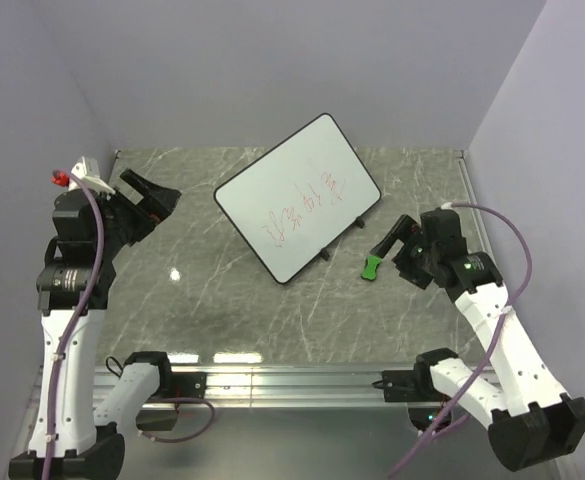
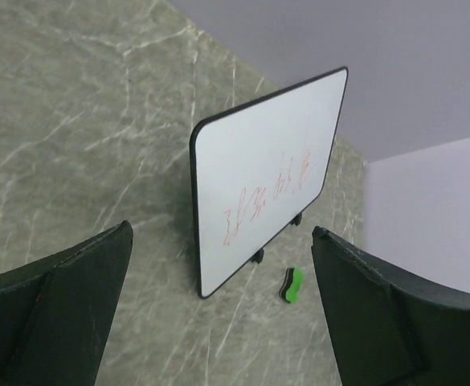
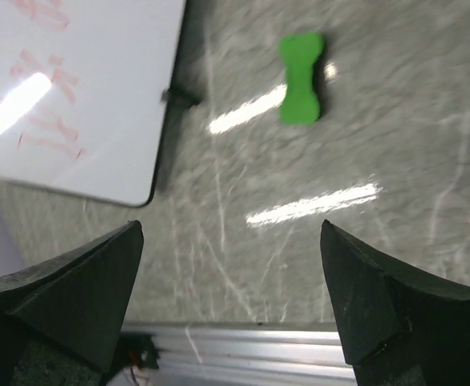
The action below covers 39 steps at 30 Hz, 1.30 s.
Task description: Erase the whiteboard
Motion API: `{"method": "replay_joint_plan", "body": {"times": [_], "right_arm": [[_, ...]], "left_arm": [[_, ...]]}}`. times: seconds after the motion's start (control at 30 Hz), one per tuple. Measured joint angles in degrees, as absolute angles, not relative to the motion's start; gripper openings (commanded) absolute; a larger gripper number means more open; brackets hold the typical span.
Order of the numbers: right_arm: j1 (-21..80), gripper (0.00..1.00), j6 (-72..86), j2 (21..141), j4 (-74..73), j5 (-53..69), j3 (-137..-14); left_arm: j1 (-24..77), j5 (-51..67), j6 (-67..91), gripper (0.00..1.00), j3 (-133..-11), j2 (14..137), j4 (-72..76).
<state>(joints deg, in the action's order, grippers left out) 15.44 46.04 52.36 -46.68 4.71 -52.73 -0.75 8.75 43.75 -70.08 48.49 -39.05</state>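
The whiteboard point(image 1: 297, 195) lies tilted on small black feet in the middle of the marble table, with red scribbles on it. It also shows in the left wrist view point(image 2: 259, 173) and the right wrist view point(image 3: 74, 88). A small green bow-shaped eraser point(image 1: 372, 266) lies on the table just right of the board's near edge; it also shows in the left wrist view point(image 2: 292, 285) and the right wrist view point(image 3: 301, 77). My right gripper point(image 1: 400, 238) is open and empty, raised just right of the eraser. My left gripper point(image 1: 150, 203) is open and empty, raised at the far left.
Grey walls close the table at the back and on both sides. A metal rail point(image 1: 292, 385) runs along the near edge between the arm bases. Cables hang from both arms.
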Motion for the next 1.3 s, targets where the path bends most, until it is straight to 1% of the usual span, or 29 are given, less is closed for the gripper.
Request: {"method": "replay_joint_plan", "body": {"times": [0.1,0.13,0.17,0.2,0.4,0.5,0.67,0.87,1.1,1.3], "right_arm": [[11.18,0.92,45.50,54.22,-47.42,2.22,-53.25],[10.15,0.91,45.36,55.94,-47.68,1.32,-53.52],[9.47,0.87,45.21,57.34,-47.83,0.60,-53.84],[9.02,0.87,44.91,59.66,-47.83,0.01,-54.26],[8.84,0.86,43.38,74.39,-46.63,-0.89,-55.24],[8.91,0.86,42.68,78.76,-45.34,-0.84,-55.24],[10.15,0.85,41.32,84.90,-43.24,-0.45,-56.55],[14.90,0.85,39.31,93.82,-41.76,-1.15,-64.60],[15.73,0.83,38.30,98.50,-41.80,-3.60,-66.85],[15.73,0.71,36.82,99.66,-42.24,-5.96,-66.85]], "left_arm": [[-0.56,8.78,43.57,0.99,-69.58,46.68,-41.74],[-0.54,8.99,43.55,0.99,-68.90,45.87,-42.04],[-0.54,9.26,43.53,0.99,-68.10,45.04,-42.65],[-0.49,9.37,43.53,0.99,-67.44,44.47,-43.05],[1.45,9.15,42.89,0.99,-66.06,44.25,-45.98],[2.57,9.17,42.72,0.99,-66.15,45.71,-46.19],[4.51,8.95,42.50,0.99,-67.48,49.30,-46.81],[6.09,8.56,42.02,0.98,-68.58,51.27,-46.98],[6.26,7.53,41.17,0.98,-69.47,52.64,-47.05],[6.26,6.22,41.15,0.96,-69.47,52.62,-47.88]]}}
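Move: The green eraser lies about 11 cm ahead of the right hand, roughly 1 cm to its right and some 19 cm below. The whiteboard's middle is about 33 cm ahead and 20 cm left of that hand; its near clip is some 15 cm ahead and 12 cm left, its far clip about 25 cm ahead and 2 cm left. From the left hand, the eraser is about 7 cm ahead, 50 cm right and 36 cm below. The right hand drops about 15 cm and reaches some 9 cm forward to the eraser, swinging first about 4 cm to its right and then back left as its fingers tip steeply down (wrist turn about 30 degrees) and narrow to roughly three quarters open, one on each side of the line down to the eraser, with no grip on it yet. The empty left hand, still wide open well off to the board's left, draws back a little and then partly returns, sinking about 5 cm, easing slightly right and tipping its fingers down. ##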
